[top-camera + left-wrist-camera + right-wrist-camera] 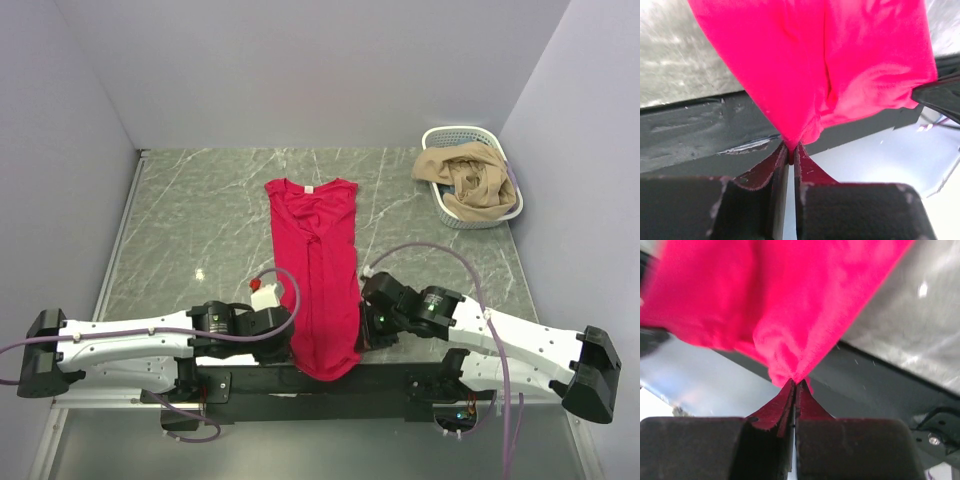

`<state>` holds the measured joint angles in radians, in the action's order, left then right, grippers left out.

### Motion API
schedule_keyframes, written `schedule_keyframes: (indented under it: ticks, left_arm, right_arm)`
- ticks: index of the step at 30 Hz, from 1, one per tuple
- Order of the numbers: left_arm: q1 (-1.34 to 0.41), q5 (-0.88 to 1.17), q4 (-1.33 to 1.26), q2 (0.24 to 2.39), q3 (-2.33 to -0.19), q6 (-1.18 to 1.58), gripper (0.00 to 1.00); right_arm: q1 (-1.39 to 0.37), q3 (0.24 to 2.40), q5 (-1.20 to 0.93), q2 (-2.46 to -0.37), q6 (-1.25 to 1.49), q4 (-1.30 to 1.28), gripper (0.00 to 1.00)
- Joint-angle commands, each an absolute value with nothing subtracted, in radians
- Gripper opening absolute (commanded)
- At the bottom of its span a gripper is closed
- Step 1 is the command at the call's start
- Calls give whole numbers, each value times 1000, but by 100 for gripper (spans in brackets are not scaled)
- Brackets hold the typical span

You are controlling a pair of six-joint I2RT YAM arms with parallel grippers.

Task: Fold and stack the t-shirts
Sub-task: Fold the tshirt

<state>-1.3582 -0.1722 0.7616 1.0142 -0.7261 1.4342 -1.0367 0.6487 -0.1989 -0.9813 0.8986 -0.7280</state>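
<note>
A crimson-red t-shirt (315, 270) lies lengthwise down the middle of the marble table, its collar with a small white label (309, 189) at the far end. Its bottom hem hangs over the near edge. My left gripper (287, 338) is shut on the hem's left corner; the left wrist view shows red cloth (830, 60) pinched between the tips (791, 152). My right gripper (362, 335) is shut on the hem's right corner, where the cloth (790, 300) bunches into the closed tips (795, 385).
A white lattice basket (460, 130) stands at the back right with tan cloth (465, 180) heaped in it and spilling over its side. The black mounting bar (400, 375) runs along the table's near edge under both grippers. Grey walls close in the table's sides.
</note>
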Motion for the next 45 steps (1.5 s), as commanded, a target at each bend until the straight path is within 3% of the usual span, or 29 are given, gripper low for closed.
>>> schedule_keyframes:
  ticks: [1,5,10,18,24,28,31,33,38,45]
  left_arm:
    - [-1361,-358,882,1020,-854,1417,15]
    - [-1295,-435,922,1069,-939,1353,19]
    - [-1191,-472,885,1134,-971,1253,14]
    - [-963,-407,659,1193,-948,1049,15]
    - [-968,-149,537,1267,-910,962,25]
    - [-1061,-71,554,1230,-825,1043,43]
    - [-1112,-68,587,1155,-767,1126,48]
    - [-1138,-61,580,1083,-746,1182,62]
    - [-1193,-8,435,950,-626,1247,69]
    - [-1269,-26,377,923,-552,1353,68]
  right_arm:
    - [-1039,784,-7,-1003,828,-776,0]
    - [-1006,836,72,-1083,772,-758,0]
    - [-925,867,127,-1155,690,-710,0]
    - [-750,926,51,-1288,552,-620,0]
    - [-747,896,-40,-1332,558,-581,0]
    - [-747,873,-34,-1296,564,-595,0]
    - [-747,862,-25,-1272,571,-606,0]
    - [-749,850,-23,-1261,578,-606,0]
    - [-749,825,-18,-1226,594,-607,0]
    - [-749,759,-20,-1146,610,-630,0]
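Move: Both hands already hold the t-shirt's near hem by its corners, some 8 cm above the table and roughly over its near edge. From the left hand, the middle of the t-shirt lies about 22 cm ahead, 4 cm to the right and 9 cm down, with the collar some 45 cm ahead and 3 cm to the right. From the right hand, the t-shirt's middle is about 21 cm ahead, 11 cm to the left and 8 cm down. The two hands swing the near hem forward together over the t-shirt, about 15 cm at a brisk pace, with the fingers tipping forward some 15 degrees; the right then eases back about 2 cm, still pinching its piece of the hem over the t-shirt's right side. The left rises a little on the way out, then turns back almost to where it began, dipping and coming up again while its fingers open wide, and ends clear of the cloth by the near table edge. ##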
